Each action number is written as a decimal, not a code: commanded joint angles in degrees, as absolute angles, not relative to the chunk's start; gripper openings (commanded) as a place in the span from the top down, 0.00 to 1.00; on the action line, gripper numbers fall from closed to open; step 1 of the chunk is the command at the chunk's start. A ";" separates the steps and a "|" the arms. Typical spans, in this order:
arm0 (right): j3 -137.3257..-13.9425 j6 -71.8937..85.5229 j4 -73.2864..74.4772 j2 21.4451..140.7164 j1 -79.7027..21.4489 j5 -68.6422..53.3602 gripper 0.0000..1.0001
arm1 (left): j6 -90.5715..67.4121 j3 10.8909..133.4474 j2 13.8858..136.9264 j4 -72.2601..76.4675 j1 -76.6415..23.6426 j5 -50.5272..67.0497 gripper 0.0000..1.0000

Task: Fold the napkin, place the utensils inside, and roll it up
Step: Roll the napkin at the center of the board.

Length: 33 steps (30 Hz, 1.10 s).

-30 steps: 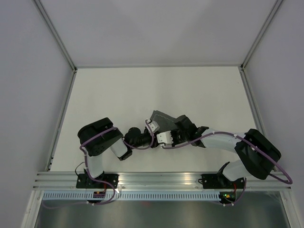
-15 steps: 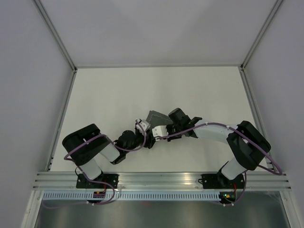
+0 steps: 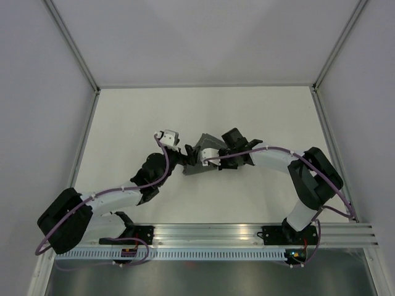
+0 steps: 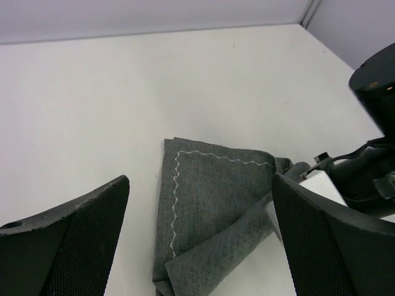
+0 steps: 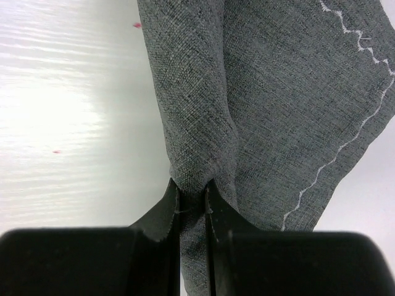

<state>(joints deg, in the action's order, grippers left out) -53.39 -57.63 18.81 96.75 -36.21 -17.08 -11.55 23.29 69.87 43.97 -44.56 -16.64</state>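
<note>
The napkin point(image 3: 196, 169) lies folded and bunched, dark grey with a pale zigzag hem, near the table's middle. My left gripper point(image 3: 184, 155) hangs at its left edge. In the left wrist view the left gripper point(image 4: 200, 182) stands wide open, the napkin point(image 4: 210, 203) lying flat between and below its fingers point(image 4: 74, 234), untouched. My right gripper point(image 3: 201, 155) reaches in from the right. In the right wrist view the right gripper point(image 5: 192, 192) is shut on a raised fold of the napkin point(image 5: 278, 92). The utensils are out of view.
The white table point(image 3: 247, 111) is bounded by grey walls and metal frame posts point(image 3: 80, 61). An aluminium rail point(image 3: 203, 233) runs along the near edge by the arm bases. The right arm's black wrist point(image 4: 370, 166) sits close on the right in the left wrist view.
The left gripper has opened wide and let go of the cloth; its arm stretched out, elbow swinging left. The right gripper carried its pinched fold slightly farther away.
</note>
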 commanded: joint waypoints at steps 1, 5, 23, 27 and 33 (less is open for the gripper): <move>-51.50 -55.81 33.66 103.88 -32.61 -9.84 1.00 | -14.58 25.75 67.41 39.90 -43.95 -19.50 0.00; -55.89 -56.25 37.96 106.17 -29.89 -12.30 1.00 | -21.52 24.61 66.89 44.45 -40.01 -18.03 0.00; -67.04 -52.83 48.86 114.78 -26.64 -17.66 1.00 | -31.81 18.73 66.62 50.61 -42.45 -18.54 0.29; -71.80 -52.12 54.56 118.73 -25.58 -19.16 1.00 | -34.01 16.96 68.64 55.37 -42.54 -12.35 0.33; -77.78 -51.42 60.80 124.79 -25.40 -20.83 1.00 | -16.05 25.74 75.48 47.28 -50.27 -10.64 0.39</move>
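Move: My right hand already pinches the napkin's rolled near edge. The flat part I am rolling towards centres about 6 cm ahead and 4 cm left of that hand, and the roll's left end lies level with it, some 13 cm to its left. From my raised, open left hand, the roll's left end is about 15 cm below, 3 cm back and 2 cm left. The flat part centres 4 cm ahead and 6 cm right of the left hand. Keeping its pinch low over the board, my right hand carries the roll about 4 cm forward and a little right, then stays there and tips forward some 25 degrees, fingertips swinging back towards me. My empty left hand lifts left and forward, rolling its left side down, then turns back and sweeps about 9 cm right, back and down, fingers closing partway, ending in the air on the near side of the roll. ##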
